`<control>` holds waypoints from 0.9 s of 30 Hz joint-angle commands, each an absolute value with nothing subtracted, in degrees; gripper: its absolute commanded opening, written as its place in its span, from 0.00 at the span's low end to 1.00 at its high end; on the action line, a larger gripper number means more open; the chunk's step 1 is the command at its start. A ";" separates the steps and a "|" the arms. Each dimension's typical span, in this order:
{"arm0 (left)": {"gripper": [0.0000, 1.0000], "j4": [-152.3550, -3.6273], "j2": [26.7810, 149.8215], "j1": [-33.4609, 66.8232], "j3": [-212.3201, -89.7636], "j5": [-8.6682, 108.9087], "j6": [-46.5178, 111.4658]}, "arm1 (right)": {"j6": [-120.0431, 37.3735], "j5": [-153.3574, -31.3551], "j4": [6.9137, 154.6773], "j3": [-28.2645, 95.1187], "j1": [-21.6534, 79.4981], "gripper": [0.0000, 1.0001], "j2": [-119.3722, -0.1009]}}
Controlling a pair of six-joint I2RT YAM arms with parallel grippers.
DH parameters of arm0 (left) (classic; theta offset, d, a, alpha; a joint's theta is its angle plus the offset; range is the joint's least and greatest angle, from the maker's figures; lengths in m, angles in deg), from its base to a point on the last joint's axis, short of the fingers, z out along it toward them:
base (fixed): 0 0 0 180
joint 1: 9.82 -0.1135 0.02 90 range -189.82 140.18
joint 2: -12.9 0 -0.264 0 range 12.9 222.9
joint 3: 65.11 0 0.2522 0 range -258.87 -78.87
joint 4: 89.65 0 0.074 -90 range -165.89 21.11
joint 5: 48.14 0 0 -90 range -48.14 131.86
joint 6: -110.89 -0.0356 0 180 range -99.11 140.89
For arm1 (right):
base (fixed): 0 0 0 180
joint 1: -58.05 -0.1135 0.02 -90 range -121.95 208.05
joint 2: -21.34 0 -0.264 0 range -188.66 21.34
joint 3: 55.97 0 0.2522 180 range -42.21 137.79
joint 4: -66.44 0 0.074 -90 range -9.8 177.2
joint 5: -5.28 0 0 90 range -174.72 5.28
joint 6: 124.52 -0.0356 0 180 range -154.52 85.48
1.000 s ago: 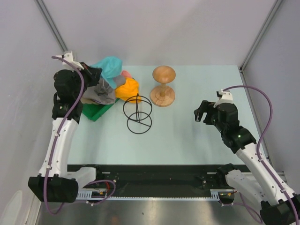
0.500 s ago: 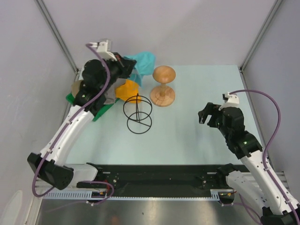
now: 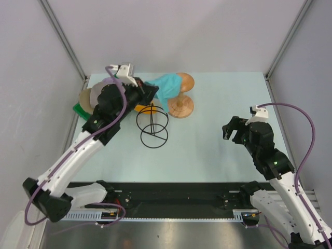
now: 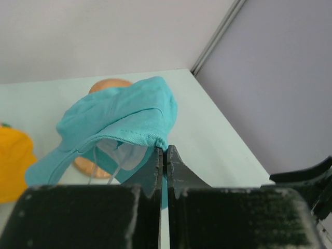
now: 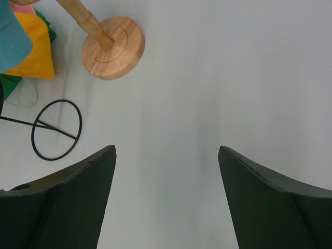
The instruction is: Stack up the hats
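Note:
My left gripper [image 3: 154, 92] [image 4: 166, 150] is shut on the brim of a teal hat [image 3: 168, 85] [image 4: 118, 113]. The hat hangs in the air, in front of the wooden hourglass stand [image 3: 181, 106] [image 4: 106, 84]. An orange hat [image 3: 147, 108] [image 4: 12, 162] [image 5: 35, 50] lies left of the stand, partly under my left arm. A tan and grey hat pile [image 3: 88, 97] sits at the far left. A bit of pink hat [image 5: 23, 6] shows beside the orange one. My right gripper [image 3: 232, 128] [image 5: 166, 155] stands open over bare table at the right, holding nothing.
A black wire ring stand [image 3: 152, 125] [image 5: 54, 129] stands in front of the orange hat. Something green [image 3: 79, 109] lies under the pile at the left edge. Grey walls close in the table at the back and on both sides.
My left arm has swung right and carried the teal hat from the pile at the far left over to the wooden stand. My right arm has drifted slightly right and nearer.

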State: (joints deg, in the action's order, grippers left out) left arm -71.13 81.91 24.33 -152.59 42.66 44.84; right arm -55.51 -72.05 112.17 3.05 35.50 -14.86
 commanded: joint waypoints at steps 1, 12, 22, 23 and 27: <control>0.00 -67.37 71.27 24.46 -144.64 38.96 45.24 | -55.97 -71.79 111.05 4.38 35.11 0.85 -14.86; 0.00 -56.65 55.35 24.46 -131.45 36.06 50.07 | -56.32 -74.43 107.71 5.08 34.85 0.85 -18.65; 0.00 -48.91 46.38 24.37 -121.51 26.84 53.85 | -55.96 -71.10 106.74 7.27 27.47 0.85 -22.51; 0.00 -48.99 46.12 24.46 -120.98 26.57 54.38 | -55.88 -70.40 106.57 7.54 26.77 0.85 -23.21; 0.00 -51.54 46.47 24.37 -119.21 26.04 55.52 | -56.14 -68.20 104.82 8.94 21.94 0.84 -26.46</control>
State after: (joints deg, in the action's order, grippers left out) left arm -50.26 46.26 24.36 -120.08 28.71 53.21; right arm -55.91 -71.42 108.38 5.63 25.54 -24.44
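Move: The wire stand stands about 7 cm farther out than the left gripper, some 5 cm to its left and 32 cm below. From that gripper, the wooden stand is roughly 25 cm ahead, 8 cm right and 29 cm below, and the orange hat about 26 cm ahead, 12 cm left and 35 cm down. From the right gripper, the teal hat hangs some 12 cm ahead, 23 cm left and 9 cm higher. Keep the left gripper shut on the edge of the teal hat and bring it down about 16 cm while drawing it back and to the left, away from the wooden stand, tipping the fingers some 20 degrees downward and turning them somewhat counter-clockwise late on. Shift the open right gripper about 5 cm left. ##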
